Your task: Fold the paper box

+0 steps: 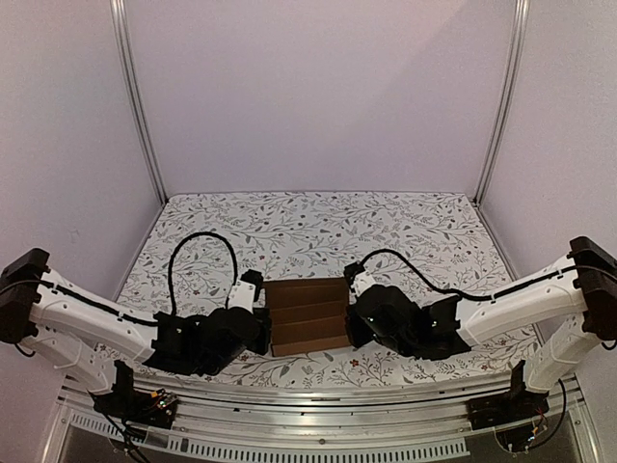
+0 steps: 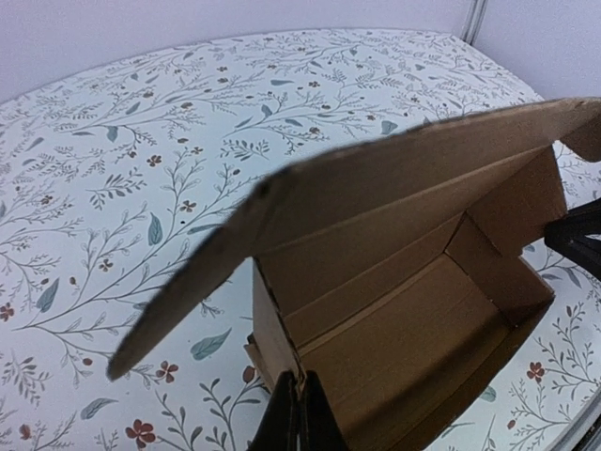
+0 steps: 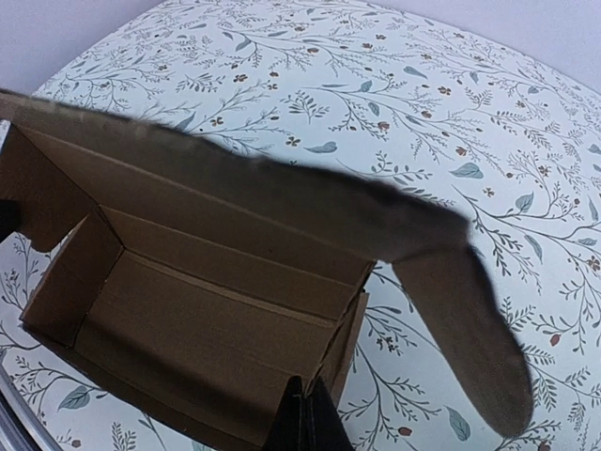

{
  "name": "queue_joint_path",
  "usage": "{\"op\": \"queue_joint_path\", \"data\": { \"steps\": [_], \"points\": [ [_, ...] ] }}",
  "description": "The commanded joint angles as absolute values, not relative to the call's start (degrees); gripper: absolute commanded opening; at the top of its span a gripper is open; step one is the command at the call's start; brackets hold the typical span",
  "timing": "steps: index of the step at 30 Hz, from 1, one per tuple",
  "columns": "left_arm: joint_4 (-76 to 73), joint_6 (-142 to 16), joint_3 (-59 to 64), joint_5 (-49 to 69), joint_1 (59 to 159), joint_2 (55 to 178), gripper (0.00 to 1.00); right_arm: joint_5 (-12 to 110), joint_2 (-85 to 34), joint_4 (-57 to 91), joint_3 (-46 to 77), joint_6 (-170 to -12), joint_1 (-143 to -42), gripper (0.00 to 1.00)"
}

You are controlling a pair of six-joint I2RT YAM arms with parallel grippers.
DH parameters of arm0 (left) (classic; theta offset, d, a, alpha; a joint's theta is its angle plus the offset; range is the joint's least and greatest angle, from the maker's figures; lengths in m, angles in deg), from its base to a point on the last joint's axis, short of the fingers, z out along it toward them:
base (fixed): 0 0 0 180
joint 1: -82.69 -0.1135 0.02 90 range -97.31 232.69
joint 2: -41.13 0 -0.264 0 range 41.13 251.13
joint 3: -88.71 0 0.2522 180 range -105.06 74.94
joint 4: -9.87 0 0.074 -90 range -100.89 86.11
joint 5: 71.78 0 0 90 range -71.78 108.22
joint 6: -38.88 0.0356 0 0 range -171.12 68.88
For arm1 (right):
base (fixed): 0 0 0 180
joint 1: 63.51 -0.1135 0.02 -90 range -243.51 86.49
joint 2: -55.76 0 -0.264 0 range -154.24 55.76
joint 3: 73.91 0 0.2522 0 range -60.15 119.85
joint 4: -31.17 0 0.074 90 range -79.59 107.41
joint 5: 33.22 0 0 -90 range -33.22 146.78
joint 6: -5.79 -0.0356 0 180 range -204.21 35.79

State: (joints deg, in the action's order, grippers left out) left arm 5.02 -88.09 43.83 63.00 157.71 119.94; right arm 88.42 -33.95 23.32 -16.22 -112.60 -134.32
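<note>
The paper box (image 1: pixel 308 316) is a brown cardboard carton, open at the top, standing on the flowered table near its front edge between both arms. Its lid flap (image 2: pixel 376 178) stands raised over the cavity, with a side tab (image 3: pixel 465 329) hanging off one end. My left gripper (image 2: pixel 300 395) is shut on the top edge of the box's left end wall (image 2: pixel 272 329). On the opposite side, my right gripper (image 3: pixel 307 399) is shut on the right end wall (image 3: pixel 346 343). The box's inner floor (image 3: pixel 188 348) shows bare.
The flowered table cover (image 1: pixel 318 227) stretches behind the box to the white back wall. Metal frame posts (image 1: pixel 140 106) rise at both back corners. A black cable (image 1: pixel 198 241) loops up from the left arm, another (image 1: pixel 415 265) from the right.
</note>
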Motion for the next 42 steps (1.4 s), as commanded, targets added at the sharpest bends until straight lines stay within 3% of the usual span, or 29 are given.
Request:
{"op": "queue_joint_path", "data": {
  "steps": [1,21,29,37,42],
  "points": [
    [6.7,-89.8,42.9,58.5,158.7,122.1,0.00,87.7,-36.5,22.8,-15.5,-114.1,-136.3,0.00],
    [2.6,-93.5,41.7,58.0,159.2,125.8,0.00,89.9,-36.4,20.5,-16.5,-116.7,-138.1,0.01],
    [0.8,-94.0,41.5,59.7,160.0,125.7,0.00,91.4,-30.7,18.4,-18.3,-117.1,-138.2,0.29],
    [-0.7,-93.9,39.9,61.3,160.8,127.4,0.00,90.9,-21.2,12.9,-19.7,-115.0,-138.2,0.42],
    [-1.5,-93.9,38.8,62.3,161.2,128.2,0.00,89.5,-13.9,8.2,-21.1,-112.4,-138.2,0.44]
  ]
}}
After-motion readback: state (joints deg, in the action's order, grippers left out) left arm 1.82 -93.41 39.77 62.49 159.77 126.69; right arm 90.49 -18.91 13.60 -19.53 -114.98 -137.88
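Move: Both grippers already pinch the paper box's side walls, left fingers on the left wall and right fingers on the right. From the left gripper the box's middle lies about 7 cm to the right, 2 cm ahead and 3 cm below; from the right gripper it is some 7 cm to the left, 2 cm ahead and 3 cm below. The raised lid's middle is roughly 6 cm ahead and 2 cm above, 7 cm to the left gripper's right and 7 cm to the right gripper's left. Keep the left fingers shut on the left wall while you lower that gripper about 2 cm, then draw it nearly 2 cm right and slightly back. Ease the right gripper down and back about 1 cm, still pinching; then open it, let go of the right wall and lift it some 6 cm clear, drawing back and to the right. ##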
